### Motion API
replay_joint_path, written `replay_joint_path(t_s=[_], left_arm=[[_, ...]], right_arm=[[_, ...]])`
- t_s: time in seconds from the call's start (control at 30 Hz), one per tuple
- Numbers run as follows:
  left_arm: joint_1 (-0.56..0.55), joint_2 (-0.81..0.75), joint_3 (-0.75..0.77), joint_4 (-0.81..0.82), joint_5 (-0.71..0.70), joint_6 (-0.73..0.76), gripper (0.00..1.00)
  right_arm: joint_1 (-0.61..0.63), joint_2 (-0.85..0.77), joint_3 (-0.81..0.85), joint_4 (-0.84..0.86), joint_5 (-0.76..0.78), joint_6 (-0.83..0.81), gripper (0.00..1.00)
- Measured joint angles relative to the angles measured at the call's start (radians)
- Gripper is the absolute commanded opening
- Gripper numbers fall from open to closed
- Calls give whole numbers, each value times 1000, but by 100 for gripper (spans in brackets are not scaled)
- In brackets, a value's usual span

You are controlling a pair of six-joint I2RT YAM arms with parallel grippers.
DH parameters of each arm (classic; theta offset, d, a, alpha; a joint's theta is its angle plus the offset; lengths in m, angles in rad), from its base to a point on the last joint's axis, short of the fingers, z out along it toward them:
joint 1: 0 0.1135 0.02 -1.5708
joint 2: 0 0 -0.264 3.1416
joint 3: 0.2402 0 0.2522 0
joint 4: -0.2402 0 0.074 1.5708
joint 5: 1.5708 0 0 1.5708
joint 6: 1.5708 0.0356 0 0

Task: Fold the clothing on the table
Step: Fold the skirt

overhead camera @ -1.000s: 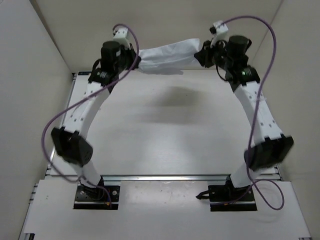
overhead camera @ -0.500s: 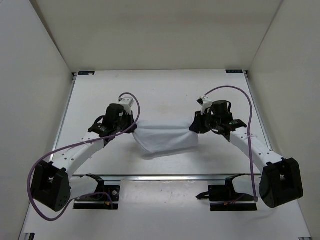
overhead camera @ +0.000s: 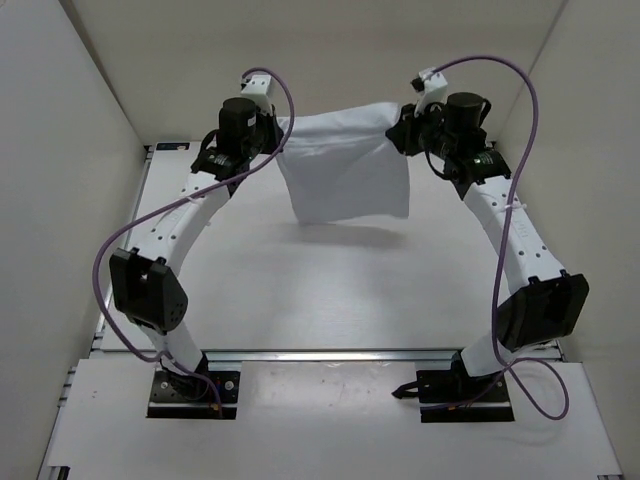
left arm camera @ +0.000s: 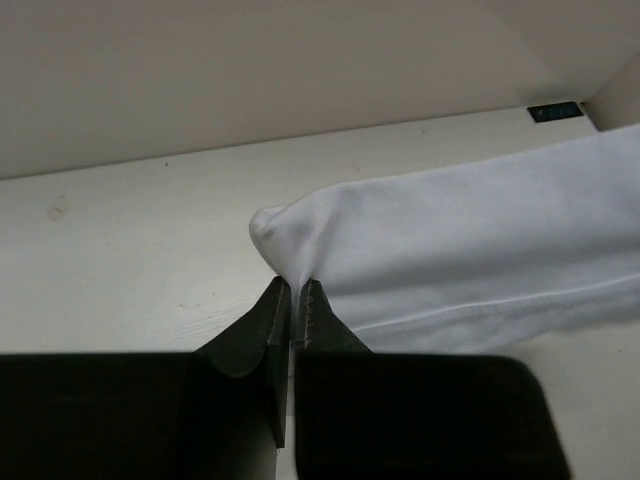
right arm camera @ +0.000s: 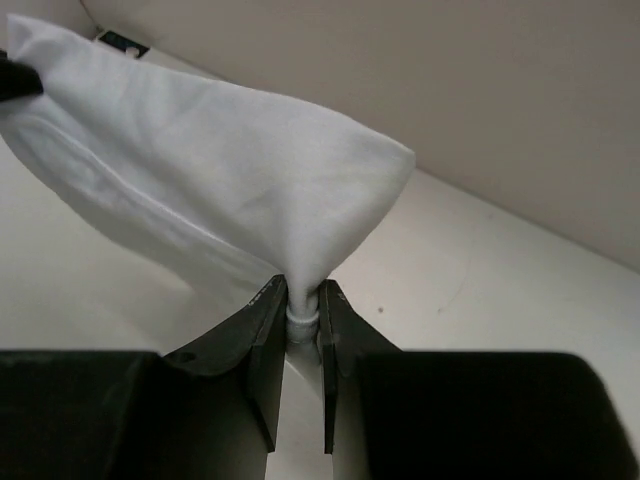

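Observation:
The clothing (overhead camera: 345,165) is a plain white cloth hanging in the air over the far half of the table (overhead camera: 320,290), held up by its two top corners. My left gripper (overhead camera: 277,135) is shut on the cloth's left corner; in the left wrist view the clothing (left arm camera: 470,240) runs from my left gripper (left arm camera: 297,285) off to the right. My right gripper (overhead camera: 400,128) is shut on the right corner; in the right wrist view the bunched clothing (right arm camera: 220,170) rises out of my right gripper (right arm camera: 300,295). The cloth's lower edge hangs free above the table.
White walls (overhead camera: 320,60) close in the table at the back and on both sides. An aluminium rail (overhead camera: 330,353) runs along the near edge by the arm bases. Purple cables (overhead camera: 115,250) loop off both arms.
Both arms have swung from low and near back up to the far side, lifting the cloth off the table so it now hangs spread between the grippers.

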Motion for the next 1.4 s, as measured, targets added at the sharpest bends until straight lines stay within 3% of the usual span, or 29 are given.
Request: replay_joint_path(t_s=[0.17, 0.33, 0.63, 0.77, 0.97, 1.1, 1.23, 1.4], left_arm=[[8, -105, -75, 59, 38, -71, 0], [8, -247, -308, 161, 89, -125, 0], [37, -225, -408, 192, 115, -159, 0], [69, -76, -274, 168, 143, -159, 0], [95, 245, 202, 88, 169, -126, 0], [82, 270, 330, 79, 171, -78, 0], [58, 119, 161, 127, 187, -34, 0], [-18, -196, -286, 175, 195, 32, 0]], right_arm=[[-58, -96, 19, 32, -33, -3, 0], [-95, -171, -104, 52, -96, 7, 0], [-105, -144, -300, 63, -157, 20, 0], [-106, -38, -263, 87, -172, 37, 0], [-107, 193, 68, 60, -154, 34, 0], [-111, 202, 204, 75, -144, 24, 0], [-121, 84, 92, 137, -142, 11, 0], [-124, -193, -368, 193, -148, 10, 0]])
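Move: Both hands already hold the skirt by its two top corners, high in the air and some 27 cm apart. Its hanging middle lies about 14 cm right of the left hand, 3 cm back and 12 cm below; from the right hand it is about 13 cm left, 3 cm back and 14 cm down. The bare table patch beneath it lies some 30 cm below the left hand and 34 cm below the right, about 5 cm back and midway between them. Keeping their pinch on the top corners, both hands flick the skirt together in a quick loop: a short rise while drawing back about 5 cm, then a drop to 5 to 8 cm below where they began, and a forward, upward scoop of some 10 to 14 cm over the table. They then snap back towards the robot and start down again, both wrists tipping down and back up on the way and the left one also rolling about 10 degrees, its right side up, then turning clockwise late. ##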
